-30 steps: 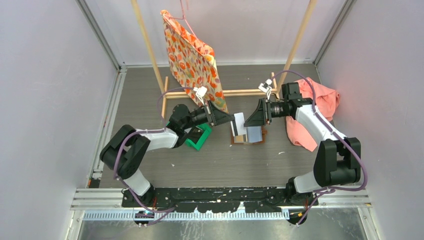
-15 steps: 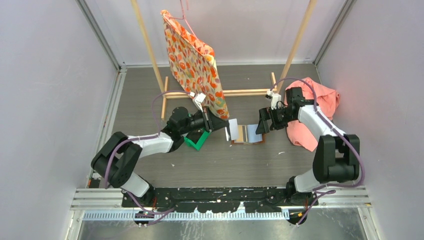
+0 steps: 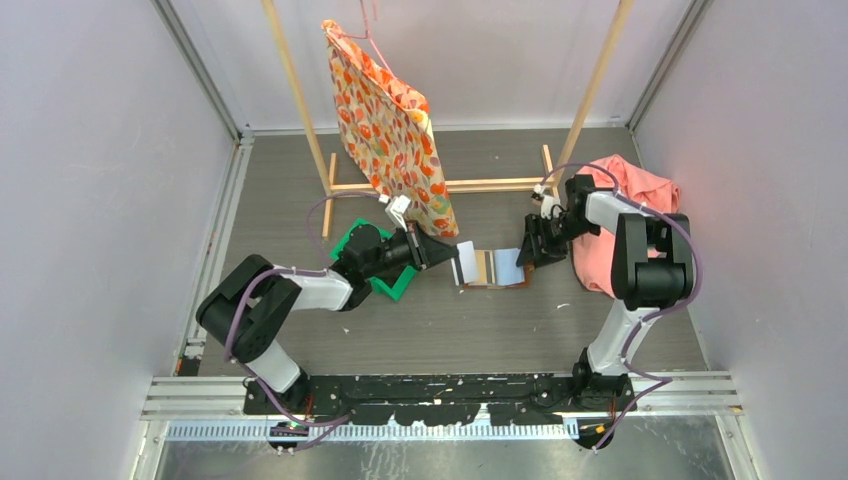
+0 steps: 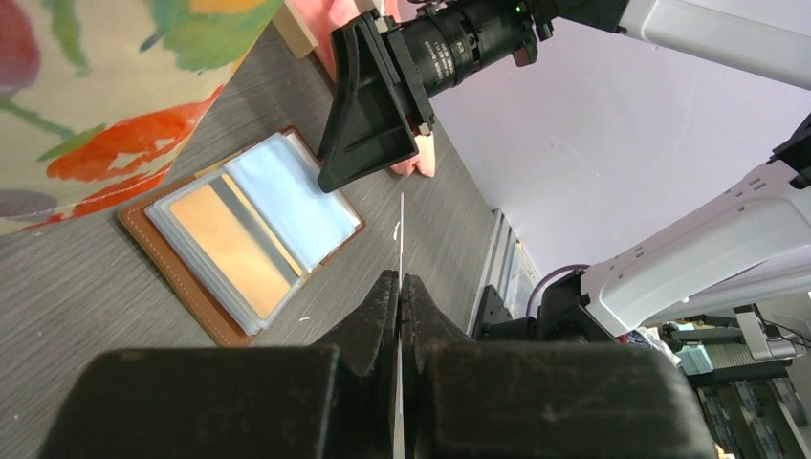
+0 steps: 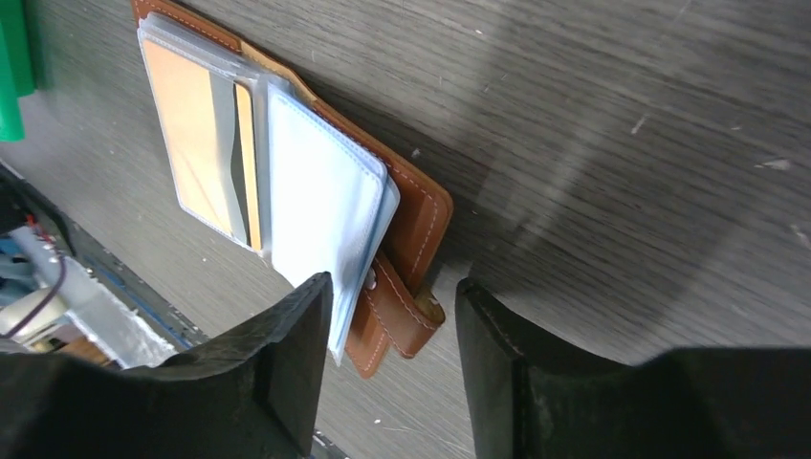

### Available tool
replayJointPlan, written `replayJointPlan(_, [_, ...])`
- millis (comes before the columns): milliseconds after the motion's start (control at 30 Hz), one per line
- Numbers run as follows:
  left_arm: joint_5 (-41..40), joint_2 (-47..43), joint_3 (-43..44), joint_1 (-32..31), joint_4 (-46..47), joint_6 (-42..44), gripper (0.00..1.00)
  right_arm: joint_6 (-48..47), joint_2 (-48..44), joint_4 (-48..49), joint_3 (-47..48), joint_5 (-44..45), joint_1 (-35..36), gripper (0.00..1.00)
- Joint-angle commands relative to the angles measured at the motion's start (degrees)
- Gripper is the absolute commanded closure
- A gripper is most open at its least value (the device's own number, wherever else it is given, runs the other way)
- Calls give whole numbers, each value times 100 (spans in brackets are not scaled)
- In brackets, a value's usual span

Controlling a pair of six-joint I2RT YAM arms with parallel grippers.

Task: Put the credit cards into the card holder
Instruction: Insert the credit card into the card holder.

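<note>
The card holder (image 3: 494, 269) lies open on the table, brown leather with clear sleeves. A gold-yellow card (image 5: 191, 143) sits in its left sleeve, and a light blue page (image 5: 320, 206) covers the right side. My left gripper (image 3: 452, 258) is shut on a silvery credit card (image 3: 465, 262) held roughly flat just left of the holder; in the left wrist view the card (image 4: 402, 234) shows only as a thin line above the gripper (image 4: 401, 279). My right gripper (image 5: 394, 287) stands open at the holder's right edge, its jaws either side of the snap strap (image 5: 397, 320).
A green plastic bin (image 3: 395, 282) sits under the left arm. A floral cloth (image 3: 390, 130) hangs from a wooden rack (image 3: 470, 185) behind the holder. A pink cloth (image 3: 640, 200) lies heaped beside the right arm.
The left gripper lowered the silvery card near the holder's left edge. The right gripper dropped to the holder's right edge, its jaws opening wide and then narrowing.
</note>
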Motion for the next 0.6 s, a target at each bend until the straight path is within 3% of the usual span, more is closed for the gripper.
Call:
replayJointPlan(0, [-186,165,-85,-64,652,-98,100,37,178,-225,290,-379,-2,49])
replayJointPlan(333, [-408,262,-155,-226,765,-148,100,-566,400,-741,526,-581,0,80])
replayJointPlan(567, [-738,269,-280,-521,763,-170,100,-1185,437,-1189,637,-704,73,90])
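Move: The right hand is low over the card holder's right-hand strap end, with the strap about 1 cm to its left, 1 cm back and 1 cm below; the blue sleeve's middle lies some 4 cm left and 1 cm back, and the pink cloth roughly 22 cm right and 9 cm ahead. From the left hand, already holding a card, the blue sleeve is about 13 cm right, 2 cm back and 15 cm below, with the green box 17 cm left, level with the hand and 14 cm below it. The right hand shuts its fingers from a bit over half open to nearly closed, pinching the strap end together with the gathered outer edge at the holder's right, while it eases about 1 cm left and slightly back, dips a touch, then lifts about 1 cm. Meanwhile the left hand keeps its shut grip on the card and sinks about 2 cm, drifting some 1 cm right and 1 cm back, towards the blue sleeve without reaching the holder. ##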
